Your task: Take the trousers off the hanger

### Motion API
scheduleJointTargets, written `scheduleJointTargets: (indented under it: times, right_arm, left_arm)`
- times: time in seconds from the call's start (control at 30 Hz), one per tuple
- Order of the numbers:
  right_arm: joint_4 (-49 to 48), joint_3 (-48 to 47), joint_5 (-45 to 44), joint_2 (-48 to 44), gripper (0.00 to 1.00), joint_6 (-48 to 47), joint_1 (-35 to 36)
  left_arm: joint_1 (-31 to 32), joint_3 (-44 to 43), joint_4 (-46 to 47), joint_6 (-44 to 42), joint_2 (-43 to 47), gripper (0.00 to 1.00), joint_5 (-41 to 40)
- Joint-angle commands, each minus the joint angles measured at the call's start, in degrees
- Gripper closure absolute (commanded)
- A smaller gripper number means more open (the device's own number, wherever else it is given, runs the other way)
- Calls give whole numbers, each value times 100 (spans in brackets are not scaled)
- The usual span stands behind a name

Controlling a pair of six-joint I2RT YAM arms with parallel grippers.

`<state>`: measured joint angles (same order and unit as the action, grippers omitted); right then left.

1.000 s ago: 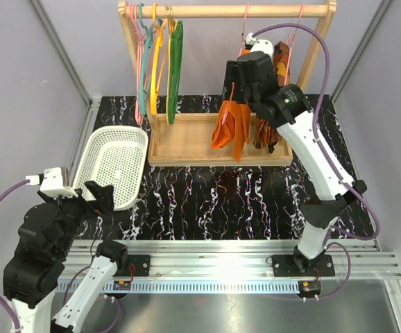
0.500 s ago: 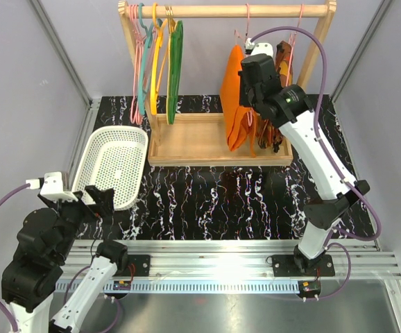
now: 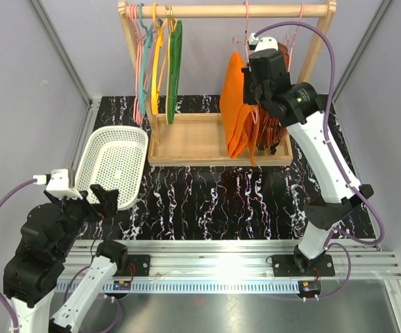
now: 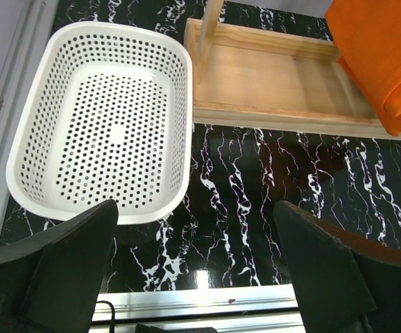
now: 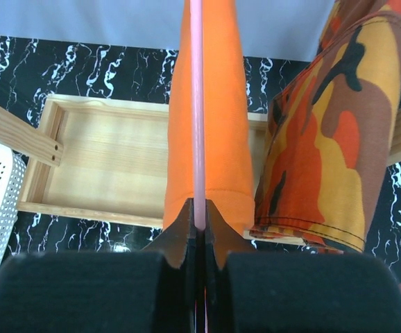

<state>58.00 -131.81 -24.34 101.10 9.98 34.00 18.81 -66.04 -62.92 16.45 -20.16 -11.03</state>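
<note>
The plain orange trousers [image 3: 234, 104] [image 5: 218, 132] hang folded over the thin pink wire hanger [image 3: 246, 24] on the wooden rail. In the right wrist view the hanger's pink wire [image 5: 198, 104] runs straight down in front of the trousers. My right gripper [image 3: 257, 69] [image 5: 199, 216] is shut on that wire, which sits pinched between the fingertips. My left gripper [image 3: 98, 198] [image 4: 195, 222] is open and holds nothing, low at the near left beside the basket. Its view catches a lower corner of the trousers [image 4: 388, 62].
A camouflage-patterned garment [image 5: 332, 139] [image 3: 271, 133] hangs just right of the trousers. Several thick coloured hangers [image 3: 160, 62] hang at the left of the rail [image 3: 207, 10]. The rack's wooden base tray [image 3: 186, 142] lies below. A white perforated basket [image 3: 89, 149] [image 4: 180, 132] lies at the left.
My right gripper has closed on the pink hanger wire and shifted a little sideways. The trousers went from bunched and swinging to hanging flat. The left arm has barely shifted.
</note>
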Motion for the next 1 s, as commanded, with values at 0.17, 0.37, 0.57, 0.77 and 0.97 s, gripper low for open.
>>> scheduleJointTargets:
  times: [0.17,0.37,0.57,0.77,0.97]
  right_arm:
    - [-825,-872,-18,-424,100,-119,-34]
    - [-931,-1338,-123,-293,100,-286,-34]
    - [-1114,-1734,-89,-310,100,-295,-34]
    - [-1054,-1235,61,-880,100,92,106]
    - [-1124,400,-413,-1961,100,759,616]
  left_arm:
    - [18,73,438,95,-277,1,1040]
    - [18,443,807,333,-304,1,1384]
    - [18,732,1027,535,-383,1,1515]
    - [18,838,1255,684,-409,1,1586]
    - [18,750,1176,676,-682,1,1252]
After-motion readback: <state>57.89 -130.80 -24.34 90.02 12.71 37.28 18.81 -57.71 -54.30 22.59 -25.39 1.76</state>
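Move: The right hand already pinches the near side of the pink hanger. The rod lies about 9 cm ahead of this hand and 14 cm above. The orange trousers hang about 7 cm ahead, 2 cm to its left and 12 cm below; the camouflage trousers are likewise 7 cm ahead and 12 cm below, but 8 cm to the right. From the open left hand, the orange trousers are roughly 34 cm ahead, 36 cm right and about level. The right hand lifts the pinched hanger 9 cm, then back from the rod, as the left shifts rightward. ##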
